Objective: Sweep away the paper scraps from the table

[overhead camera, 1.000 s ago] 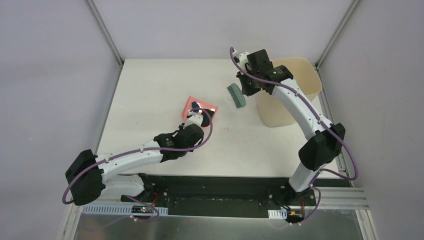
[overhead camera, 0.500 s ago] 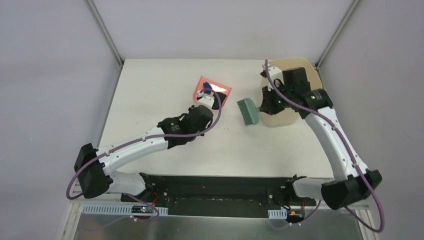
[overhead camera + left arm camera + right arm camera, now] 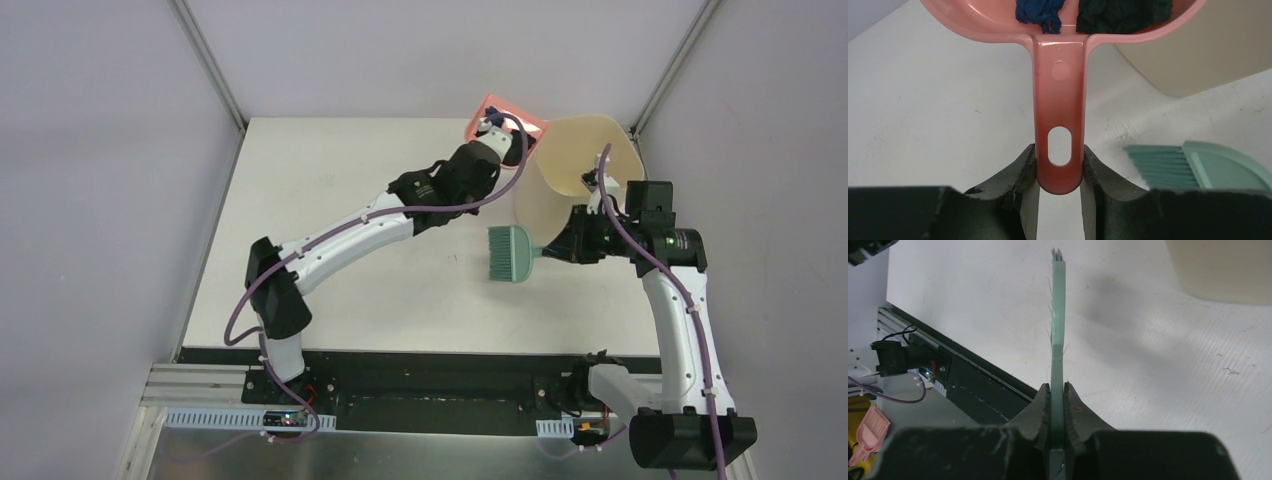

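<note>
My left gripper [image 3: 1059, 160] is shut on the handle of the pink dustpan [image 3: 1059, 100]. A dark blue paper scrap [image 3: 1040, 12] and a black one [image 3: 1123, 12] lie in its pan. In the top view the dustpan [image 3: 508, 114] is lifted at the table's far edge, just left of the beige bin [image 3: 580, 160]. My right gripper [image 3: 1057, 390] is shut on the thin handle of the teal brush [image 3: 1058, 315]. The brush [image 3: 512, 252] hangs over the white table [image 3: 330, 200], in front of the bin. No loose scraps show on the table.
The bin [image 3: 1208, 55] stands at the table's back right corner, close to both arms. Grey frame posts [image 3: 210, 60] rise at the far corners. A black rail [image 3: 973, 380] runs along the near edge.
My left arm has lifted the dustpan from mid-table up and right, to the far edge beside the bin. My right arm has drawn the brush nearer, in front of the bin.
</note>
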Motion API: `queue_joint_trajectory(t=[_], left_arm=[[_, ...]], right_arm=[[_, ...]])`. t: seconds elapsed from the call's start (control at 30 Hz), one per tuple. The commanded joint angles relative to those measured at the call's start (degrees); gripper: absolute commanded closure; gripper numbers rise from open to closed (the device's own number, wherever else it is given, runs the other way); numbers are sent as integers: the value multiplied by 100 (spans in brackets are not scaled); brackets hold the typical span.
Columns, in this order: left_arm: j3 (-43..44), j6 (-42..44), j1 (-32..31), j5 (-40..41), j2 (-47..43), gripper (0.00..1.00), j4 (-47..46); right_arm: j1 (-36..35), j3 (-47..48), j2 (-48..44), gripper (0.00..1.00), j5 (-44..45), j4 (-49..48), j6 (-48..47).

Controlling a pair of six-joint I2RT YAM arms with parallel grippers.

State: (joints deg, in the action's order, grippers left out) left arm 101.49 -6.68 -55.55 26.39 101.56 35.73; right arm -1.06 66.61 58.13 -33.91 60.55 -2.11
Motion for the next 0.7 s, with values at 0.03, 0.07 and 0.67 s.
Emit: queue_joint_trajectory(t=[0.03,0.07,0.67], left_arm=[[1164,130,-55,-457,678,100,68],[1340,129,-54,-495,808,100,72],[3950,2448,-201,-172,2601,100,24]], right_arm=[[260,-178,-448,100,-735,-79,305],[278,-200,-473,100,-759,-104,321],[746,-677,-613,100,-1236,-452,576]])
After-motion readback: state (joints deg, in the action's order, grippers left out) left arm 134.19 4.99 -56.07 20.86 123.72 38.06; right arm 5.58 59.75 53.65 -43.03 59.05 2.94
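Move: The left hand holds the loaded dustpan, its scraps some 8 cm ahead and 3 cm right of the fingers. The bin it goes for has its middle about 15 cm to the hand's right, 2 cm ahead and 12 cm below. The brush head hangs roughly 19 cm back and 2 cm right, 6 cm lower. From the right hand the bin is some 19 cm ahead, 6 cm right and 10 cm below. Left hand keeps gripping the dustpan, carrying it about 9 cm right and 5 cm forward towards the bin. ##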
